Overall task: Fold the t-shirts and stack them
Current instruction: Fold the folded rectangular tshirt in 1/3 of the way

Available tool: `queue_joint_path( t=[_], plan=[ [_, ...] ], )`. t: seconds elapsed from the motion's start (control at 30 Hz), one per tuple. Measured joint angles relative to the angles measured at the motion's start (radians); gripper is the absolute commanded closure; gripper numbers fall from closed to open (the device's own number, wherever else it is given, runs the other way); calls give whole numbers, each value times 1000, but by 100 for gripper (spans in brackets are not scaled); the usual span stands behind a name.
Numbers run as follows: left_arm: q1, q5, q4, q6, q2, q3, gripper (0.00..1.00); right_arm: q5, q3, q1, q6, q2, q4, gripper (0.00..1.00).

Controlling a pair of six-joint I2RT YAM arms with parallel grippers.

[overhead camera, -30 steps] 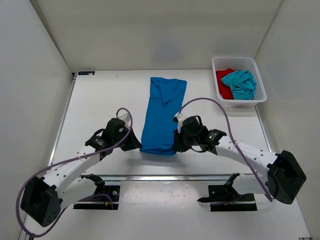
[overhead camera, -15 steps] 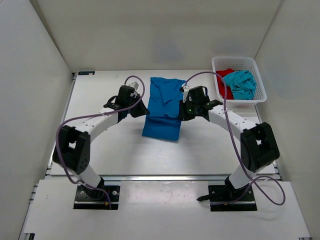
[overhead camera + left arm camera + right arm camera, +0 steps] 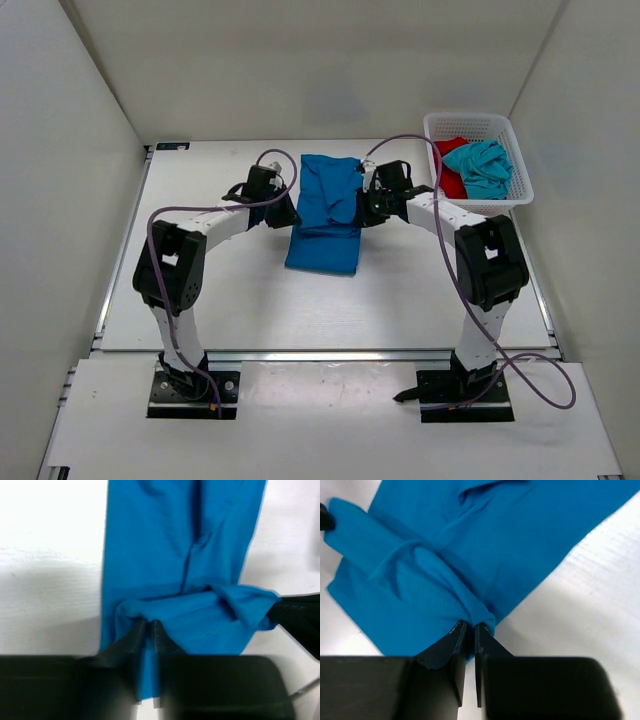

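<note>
The royal blue t-shirt (image 3: 325,245) lies as a long strip in the middle of the table, its near end doubled back over its middle. My left gripper (image 3: 286,213) is shut on the left corner of that lifted end (image 3: 148,622). Opposite it, my right gripper (image 3: 363,212) is shut on the right corner (image 3: 469,625). In both wrist views blue cloth is pinched between the jaws. The red t-shirt (image 3: 448,162) and the teal t-shirt (image 3: 484,166) lie crumpled in the basket.
The white mesh basket (image 3: 478,205) stands at the far right corner of the table (image 3: 210,290). Both arms reach far out from their bases, with purple cables looping above them. White walls close in the left, right and back.
Both grippers have carried the shirt's near end away from the bases toward the far end, folding it over itself. The arms have stretched out.
</note>
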Motion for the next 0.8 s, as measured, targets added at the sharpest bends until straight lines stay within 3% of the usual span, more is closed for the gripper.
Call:
queue_joint_path(
  t=[0.03, 0.07, 0.13, 0.23, 0.4, 0.6, 0.8],
  plan=[
    [1, -1, 3, 3, 10, 1, 32, 2, 10, -2, -3, 15, 6, 71],
    [2, -3, 1, 3, 22, 8, 18, 6, 18, -3, 0, 29, 11, 50],
    [10, -8, -2, -5, 47, 29, 1, 18, 31, -10, -10, 51, 15, 33],
    [32, -14, -10, -8, 50, 48, 1, 40, 53, -23, -23, 60, 11, 27],
    [87, -16, -20, -3, -12, 27, 2, 72, 59, -27, -34, 16, 3, 26],
    [91, -24, -62, -1, -242, -180, 1, 140, -86, 81, -79, -159, -26, 23],
    [72, -36, -133, 3, -444, -370, 1, 50, -166, 165, -43, -188, 8, 23]
  ],
)
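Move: Each hand still pinches one corner of the hem flap; its resting place on the blue t-shirt is some 2 cm ahead of each hand and about 2 cm below. The t-shirt's near folded edge is centred about 11 cm back and 7 cm right of the left hand, and 12 cm back and 9 cm left of the right hand. Its far collar end lies some 15 cm ahead of the left hand and 10 cm right; the laundry basket is 13 cm ahead and 28 cm right of the right hand. Both hands carry the pinched hem corners the last 2 to 3 cm forward and about 1 cm down onto the t-shirt while their fingers spread wide and let go, then rise roughly 3 cm off the cloth and turn back towards the near folded edge. The left hand draws back about 12 cm while swinging some 7 cm left, out beside the t-shirt; the right comes back about 10 cm, first straight and then slanting about 5 cm left over the cloth towards the near right corner, turning roughly 10 degrees counter-clockwise. ##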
